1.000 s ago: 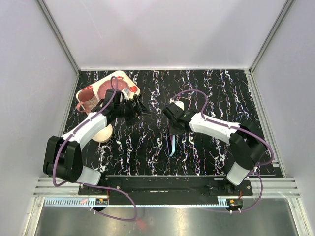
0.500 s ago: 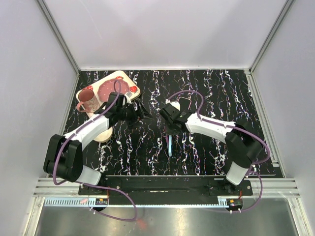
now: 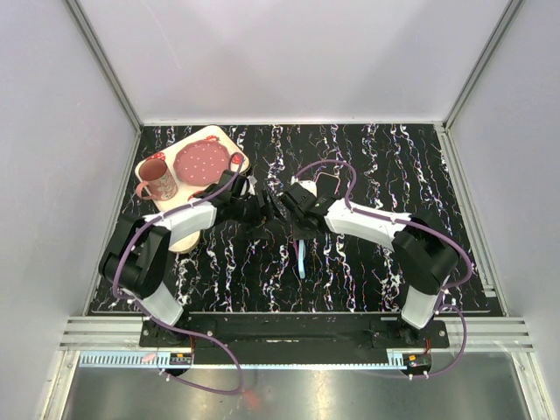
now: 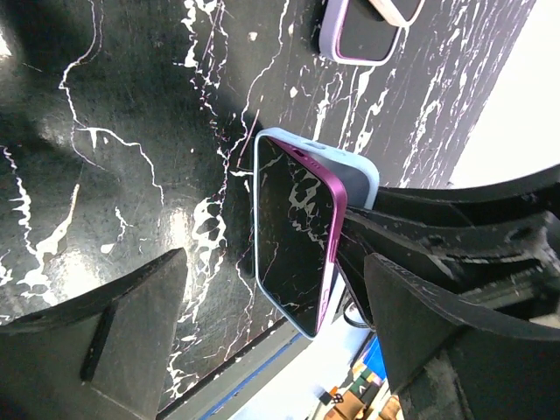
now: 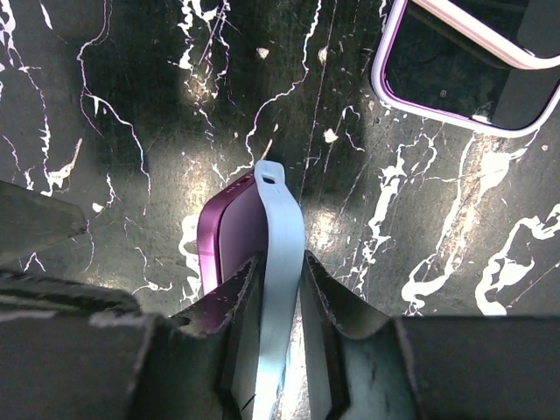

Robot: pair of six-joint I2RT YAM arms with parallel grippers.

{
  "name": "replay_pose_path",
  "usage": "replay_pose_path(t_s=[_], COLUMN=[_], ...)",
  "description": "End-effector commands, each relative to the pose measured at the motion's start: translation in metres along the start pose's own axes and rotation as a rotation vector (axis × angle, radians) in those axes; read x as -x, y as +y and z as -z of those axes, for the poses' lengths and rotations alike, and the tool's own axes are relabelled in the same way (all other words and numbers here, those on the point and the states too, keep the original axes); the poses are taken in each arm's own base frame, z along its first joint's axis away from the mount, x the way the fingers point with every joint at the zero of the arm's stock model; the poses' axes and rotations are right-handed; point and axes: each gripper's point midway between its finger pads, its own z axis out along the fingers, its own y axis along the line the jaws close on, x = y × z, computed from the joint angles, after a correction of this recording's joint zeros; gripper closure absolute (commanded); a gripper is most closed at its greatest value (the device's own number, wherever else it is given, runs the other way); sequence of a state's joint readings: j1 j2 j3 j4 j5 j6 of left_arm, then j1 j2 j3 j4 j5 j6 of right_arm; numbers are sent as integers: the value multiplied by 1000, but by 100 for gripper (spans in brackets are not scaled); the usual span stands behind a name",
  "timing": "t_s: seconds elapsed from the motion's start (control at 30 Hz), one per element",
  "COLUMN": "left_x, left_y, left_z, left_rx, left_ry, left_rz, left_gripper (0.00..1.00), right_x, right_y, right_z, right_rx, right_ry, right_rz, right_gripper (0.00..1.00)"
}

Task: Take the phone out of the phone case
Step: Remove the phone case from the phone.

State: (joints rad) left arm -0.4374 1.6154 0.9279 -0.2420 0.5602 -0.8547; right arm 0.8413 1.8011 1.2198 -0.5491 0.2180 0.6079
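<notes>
The phone (image 5: 229, 229), magenta with a dark screen, stands on edge in its pale blue phone case (image 5: 282, 219). My right gripper (image 5: 282, 293) is shut on the case's wall, and the phone's top corner leans out of the case to the left. From the left wrist, the phone's screen (image 4: 293, 232) faces me with the case (image 4: 360, 171) behind it. My left gripper (image 4: 280, 341) is open, its fingers on either side of the phone's near end and clear of it. From above, the two grippers (image 3: 271, 210) (image 3: 299, 229) meet over the phone (image 3: 302, 258).
A second phone in a lilac case (image 5: 464, 79) lies flat beyond the held one. At the back left a cream tray (image 3: 229, 140) carries a pink plate (image 3: 203, 160) and a mug (image 3: 157, 179). A pale round object (image 3: 179, 238) sits under my left arm.
My left arm has swung right until its gripper reaches the phone, its jaws narrowing a little. The right gripper has shifted slightly left, keeping its hold on the case.
</notes>
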Motion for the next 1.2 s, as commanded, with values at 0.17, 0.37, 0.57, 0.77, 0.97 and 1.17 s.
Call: replay_pose_path(t_s=[0.17,0.37,0.57,0.77,0.97,1.17], left_x=[18,9,0,1,-11,-22], left_y=[-16,-10,-4,10,27,45], left_z=[-15,-31,-40,-42,-56,-65], left_rx=[-1,70,160,267,416,494], left_ry=[-35,-7,17,-14,14,34], left_rz=[58,76,72,72,57,69], left_gripper=[16,20,24,35,46,61], right_x=[-63,-64,-62,-56,-46,-46], right_y=[-9,-6,-3,1,9,10], right_z=[-45,-47,-47,-45,-46,-50], right_rx=[-31,-20,-10,2,11,11], right_ry=[172,177,173,158,138,137], right_rz=[40,38,39,30,21,7], right_gripper=[68,66,66,66,66,65])
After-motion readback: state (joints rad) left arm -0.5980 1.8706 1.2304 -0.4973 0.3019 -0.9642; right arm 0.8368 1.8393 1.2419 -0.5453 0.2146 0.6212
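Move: The right hand already grips the light-blue phone case, with the purple phone standing half out of it on edge. From the left hand the phone's middle lies about 6 cm right, 3 cm back and 6 cm below, with the case 1 cm farther right. The two stacked phones lie about 13 cm right, 6 cm ahead and 9 cm below the left hand. From the right hand the phone's middle is about 1 cm left, 3 cm back and 3 cm below. Left hand sinks down and right about 5 cm, closing halfway around the phone's bare edge; right keeps the case. ##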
